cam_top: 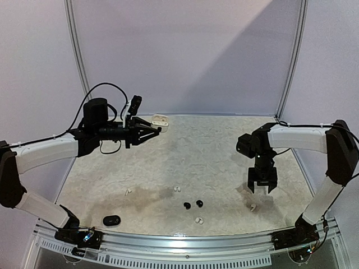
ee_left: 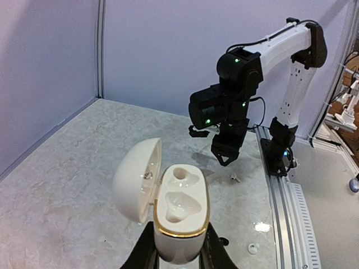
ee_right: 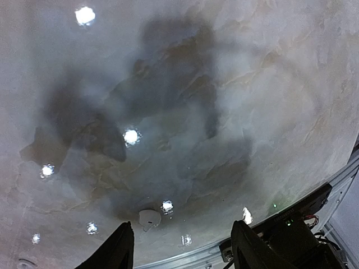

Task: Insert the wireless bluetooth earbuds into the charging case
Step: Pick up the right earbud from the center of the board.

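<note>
My left gripper (ee_left: 180, 256) is shut on the base of a white charging case (ee_left: 180, 216) with a gold rim. The case is held above the far left of the table (cam_top: 160, 118), its lid (ee_left: 137, 179) swung open and both sockets bare. My right gripper (cam_top: 262, 186) hangs open over the near right of the table. A white earbud (ee_right: 148, 218) lies on the table below it, nearer its left finger (ee_right: 115, 249), untouched. More white earbuds (cam_top: 177, 189) (cam_top: 198, 220) (cam_top: 128, 191) and two black earbuds (cam_top: 187, 205) (cam_top: 199, 202) lie near the front middle.
A black case (cam_top: 112, 220) lies shut at the front left near the metal rail (cam_top: 185, 242). Pale walls close the table at the back and sides. The right arm (ee_left: 280, 50) rises across from the held case.
</note>
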`<state>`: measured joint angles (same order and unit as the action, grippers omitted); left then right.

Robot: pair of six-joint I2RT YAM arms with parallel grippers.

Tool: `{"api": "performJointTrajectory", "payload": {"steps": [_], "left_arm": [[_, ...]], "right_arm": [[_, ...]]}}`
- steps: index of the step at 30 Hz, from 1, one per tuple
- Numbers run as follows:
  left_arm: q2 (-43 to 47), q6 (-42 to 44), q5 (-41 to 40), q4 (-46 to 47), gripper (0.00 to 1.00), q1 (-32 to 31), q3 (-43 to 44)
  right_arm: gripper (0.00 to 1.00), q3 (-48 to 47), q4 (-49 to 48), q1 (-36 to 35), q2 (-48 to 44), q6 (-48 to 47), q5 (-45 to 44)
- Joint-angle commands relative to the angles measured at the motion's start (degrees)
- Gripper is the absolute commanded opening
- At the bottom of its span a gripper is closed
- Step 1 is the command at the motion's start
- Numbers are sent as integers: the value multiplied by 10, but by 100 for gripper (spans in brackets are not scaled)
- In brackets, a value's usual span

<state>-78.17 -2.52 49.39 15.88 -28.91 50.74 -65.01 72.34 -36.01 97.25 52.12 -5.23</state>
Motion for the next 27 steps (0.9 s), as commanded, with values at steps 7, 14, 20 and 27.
{"api": "performJointTrajectory", "payload": {"steps": [7,14,20,27], "left_arm": [[49,71,-15,-46,0,-67,-31],[69,85,-14,-31,0,-107,-61],[81,88,-24,-22,0,-121,-72],[89,85,-28,-24,0,-129,-78]], "right_arm": [[49,132,-182,-7,-55,80,25],[45,150,-208,-23,-72,92,2],[44,159,-208,-57,-63,94,9],[40,189,-199,-77,-64,115,10]]}}
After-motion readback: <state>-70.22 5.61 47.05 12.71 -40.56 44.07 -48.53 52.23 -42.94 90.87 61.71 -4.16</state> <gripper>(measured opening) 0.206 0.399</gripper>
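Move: The right earbud, white, lies on the board just behind the open right fingers: about 4 cm back, 2 cm to their left and 7 cm below. The nearer black earbud is some 20 cm left of that earbud and 2 cm farther out; another white earbud sits also about 20 cm to its left but 6 cm nearer the base. From the left hand, the right earbud is roughly 36 cm right, 12 cm back and 28 cm below. The right hand, pointing down, sinks about 4 cm while drawing back 2 cm towards the right earbud, swings forward again a little as the wrist tips some 10 degrees, then eases back and left, narrowing its fingers from over half open to under half so they come close above the earbud without shutting on it. Meanwhile the left hand keeps its grip on the open white charging case and carries it back about 8.5 cm and slightly right, turning some 10 degrees clockwise. ##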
